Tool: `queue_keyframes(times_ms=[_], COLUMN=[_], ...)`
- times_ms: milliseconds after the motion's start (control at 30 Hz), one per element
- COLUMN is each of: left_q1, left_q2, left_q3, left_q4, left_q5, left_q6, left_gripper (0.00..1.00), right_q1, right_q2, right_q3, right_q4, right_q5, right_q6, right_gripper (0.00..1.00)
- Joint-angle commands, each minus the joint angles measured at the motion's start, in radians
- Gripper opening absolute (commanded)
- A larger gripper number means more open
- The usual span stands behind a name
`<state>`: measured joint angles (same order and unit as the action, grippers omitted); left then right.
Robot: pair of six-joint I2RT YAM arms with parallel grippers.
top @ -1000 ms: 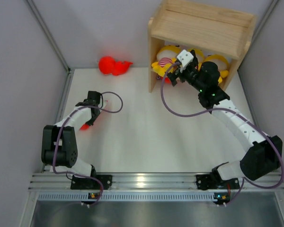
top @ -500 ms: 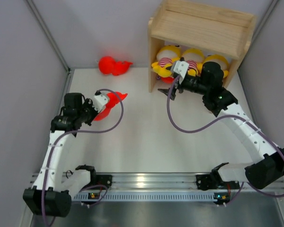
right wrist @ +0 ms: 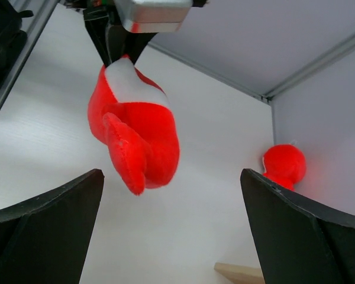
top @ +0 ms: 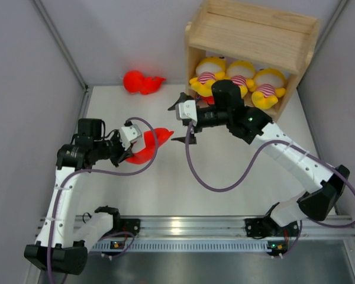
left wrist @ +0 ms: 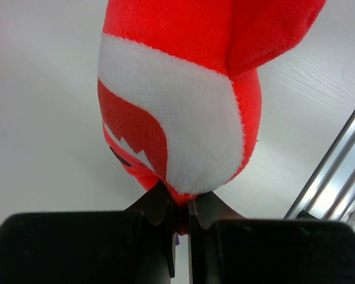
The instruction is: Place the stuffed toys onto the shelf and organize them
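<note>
My left gripper (top: pixel 132 148) is shut on the nose end of a red plush shark (top: pixel 149 145) and holds it above the table, left of centre. In the left wrist view the shark (left wrist: pixel 183 89) shows its white belly and toothy mouth above my left gripper (left wrist: pixel 180 204). My right gripper (top: pixel 180 122) is open and empty, facing the shark from its right with a small gap. The right wrist view shows that shark (right wrist: pixel 136 136) hanging ahead. Three yellow striped toys (top: pixel 239 74) sit side by side on the lower tier of the wooden shelf (top: pixel 248 29). A red, round-headed plush toy (top: pixel 142 83) lies by the back wall.
A bit of red plush (top: pixel 208 99) shows on the table at the shelf's front, mostly hidden by my right arm. Grey walls close in the left, back and right. The aluminium rail (top: pixel 183 226) runs along the near edge. The shelf's top board is bare.
My left gripper has lifted the red shark and carried it right, toward the middle. My right arm has pulled back from the shelf and swung left, open, toward the shark.
</note>
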<state>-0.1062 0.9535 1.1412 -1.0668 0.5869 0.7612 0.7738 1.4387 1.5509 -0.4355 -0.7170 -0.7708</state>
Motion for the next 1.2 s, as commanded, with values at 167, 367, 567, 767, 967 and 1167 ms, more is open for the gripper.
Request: queue_keyframes(times_ms=[167, 367, 567, 767, 967, 1167], left_q1=[-0.006, -0.006, -0.006, -0.006, -0.006, -0.006], left_q2=[-0.033, -0.033, -0.025, -0.038, -0.053, -0.044], left_q3=[0.055, 0.095, 0.158, 0.310, 0.345, 0.315], left_q4=[-0.015, -0.013, -0.012, 0.016, 0.033, 0.033], left_q5=[0.068, 0.087, -0.051, -0.409, -0.559, -0.503], left_q6=[-0.005, -0.036, -0.135, -0.307, -0.338, -0.326], left_gripper=[0.00, 0.00, 0.99, 0.99, 0.99, 0.99], right_q1=[0.096, 0.137, 0.137, 0.121, 0.041, -0.050], right_q2=[0.110, 0.120, -0.004, -0.047, -0.011, 0.012], right_q3=[0.080, 0.051, -0.029, 0.144, 0.337, 0.379], right_q4=[-0.146, -0.034, 0.207, 0.261, 0.254, 0.314], right_q5=[-0.035, 0.062, 0.210, 0.730, 1.172, 1.509], right_q6=[-0.082, 0.030, 0.171, 0.202, 0.081, -0.132], right_gripper=[0.95, 0.22, 0.00, 0.00, 0.00, 0.00])
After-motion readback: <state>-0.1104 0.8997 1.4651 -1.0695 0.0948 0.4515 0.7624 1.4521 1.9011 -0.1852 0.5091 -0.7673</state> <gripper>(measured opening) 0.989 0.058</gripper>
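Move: I hold the red toy by its head end in my left hand; its middle lies about 6 cm to the right of that hand, 3 cm ahead and slightly higher. From my empty, open right hand that middle is some 9 cm left, 4 cm back and 8 cm below. The shelf's top board centres about 30 cm ahead of my right hand, 25 cm right and 12 cm up; the leftmost yellow toy sits 25 cm ahead, 12 cm right, near hand height. I take the red toy across in mid-air: my right hand sinks about 6 cm and edges left around its tail, then closes, while my left nearly holds still. Once the tail is pinched, my left fingers open and that hand withdraws up and left; my right carries the toy up, right and forward onto the shelf's top side, swinging some 70 degrees clockwise. ##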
